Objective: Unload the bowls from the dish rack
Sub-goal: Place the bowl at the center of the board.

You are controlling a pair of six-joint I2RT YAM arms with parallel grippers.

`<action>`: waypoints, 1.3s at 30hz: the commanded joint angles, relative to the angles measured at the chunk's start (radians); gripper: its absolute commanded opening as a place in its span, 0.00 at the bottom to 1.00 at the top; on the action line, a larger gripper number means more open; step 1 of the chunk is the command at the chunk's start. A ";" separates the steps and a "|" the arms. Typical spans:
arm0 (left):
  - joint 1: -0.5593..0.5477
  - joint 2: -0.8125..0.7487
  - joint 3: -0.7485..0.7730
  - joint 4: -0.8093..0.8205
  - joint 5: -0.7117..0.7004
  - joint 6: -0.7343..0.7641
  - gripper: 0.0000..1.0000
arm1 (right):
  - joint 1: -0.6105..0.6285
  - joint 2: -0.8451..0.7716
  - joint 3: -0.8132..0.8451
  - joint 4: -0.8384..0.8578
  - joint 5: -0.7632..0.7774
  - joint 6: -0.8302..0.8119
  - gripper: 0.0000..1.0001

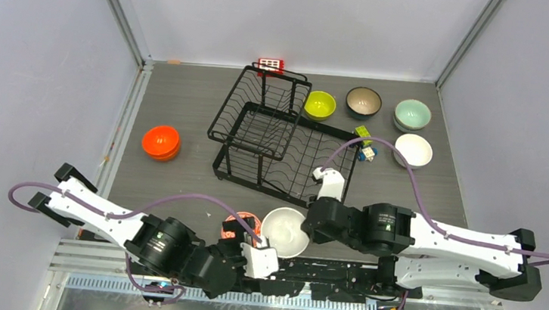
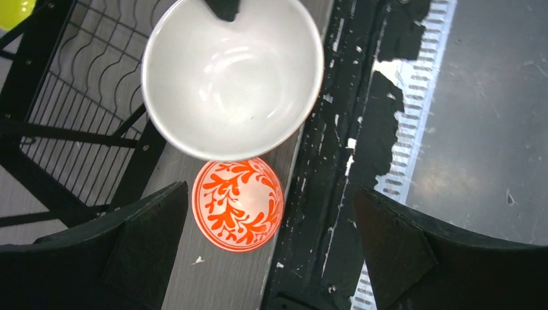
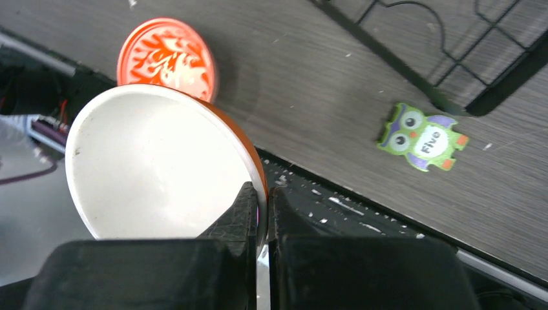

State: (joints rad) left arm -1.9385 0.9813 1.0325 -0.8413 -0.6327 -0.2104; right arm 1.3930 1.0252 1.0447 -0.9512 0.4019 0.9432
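Note:
The black wire dish rack (image 1: 274,132) stands mid-table. My right gripper (image 3: 262,213) is shut on the rim of a bowl (image 3: 155,168) that is white inside and orange outside, held near the table's front edge (image 1: 284,232). Beside it on the table rests a white bowl with a red floral pattern (image 2: 238,204), and my left gripper (image 2: 271,252) hangs open well above it, touching nothing. An orange stack of bowls (image 1: 160,142) sits at the left. Lime green (image 1: 319,105), dark brown (image 1: 363,100), pale mint (image 1: 412,115) and white (image 1: 413,150) bowls sit at the back right.
A green owl toy (image 3: 423,137) lies on the table near the rack's corner. Small toy blocks (image 1: 364,142) sit right of the rack, and a red gridded block (image 1: 270,65) behind it. A black rail (image 1: 336,271) runs along the front edge.

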 commanded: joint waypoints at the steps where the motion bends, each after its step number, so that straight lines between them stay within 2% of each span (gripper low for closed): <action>1: -0.005 -0.032 -0.040 0.076 -0.168 -0.182 1.00 | 0.001 -0.041 -0.053 0.051 0.174 0.087 0.01; 6: -0.005 -0.036 -0.126 0.191 -0.313 -0.355 1.00 | 0.001 -0.025 -0.141 0.113 0.222 0.122 0.01; 9: -0.005 -0.034 -0.183 0.222 -0.432 -0.515 1.00 | 0.001 0.001 -0.183 0.158 0.226 0.147 0.01; 13: -0.004 -0.046 -0.238 0.144 -0.585 -0.807 1.00 | -0.001 0.032 -0.243 0.226 0.236 0.188 0.01; 16: -0.003 -0.064 -0.267 0.058 -0.621 -0.978 1.00 | -0.007 0.064 -0.260 0.255 0.232 0.197 0.01; 28: -0.004 -0.122 -0.279 -0.069 -0.591 -1.078 1.00 | -0.051 0.119 -0.315 0.320 0.183 0.200 0.01; 34: -0.004 -0.118 -0.262 -0.195 -0.594 -1.185 1.00 | -0.051 0.122 -0.336 0.316 0.155 0.199 0.01; 39: -0.004 -0.125 -0.275 -0.212 -0.596 -1.218 1.00 | -0.051 0.129 -0.350 0.318 0.145 0.199 0.01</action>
State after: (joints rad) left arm -1.9381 0.8680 0.7464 -1.0145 -1.1706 -1.3449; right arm 1.3434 1.1522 0.6960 -0.6754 0.5301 1.1103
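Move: The right hand holds the white bowl by its right rim; the clear table spot it is bound for lies about 2 cm ahead, 5 cm left and 19 cm below. The patterned bowl stands some 18 cm left of this hand and 2 cm ahead, the green owl toy about 10 cm right and 4 cm ahead, and the rack's near right corner roughly 10 cm right and 9 cm ahead. From the empty, open left hand, the patterned bowl lies about 10 cm ahead, 4 cm left and 19 cm down. The right arm, still pinching the white bowl's rim, lowers it about 12 cm towards the bare table to the right of the patterned bowl, edging some 3 cm forward and a little right early on, fast at first and then slowing, while the wrist turns roughly 15 degrees clockwise. Meanwhile the left hand, already free and wide open, swings forward about 7 cm, left 5 cm and down 4 cm, turning nearly 50 degrees counter-clockwise and rolling so that its spread fingers come to face the patterned bowl without touching it. ##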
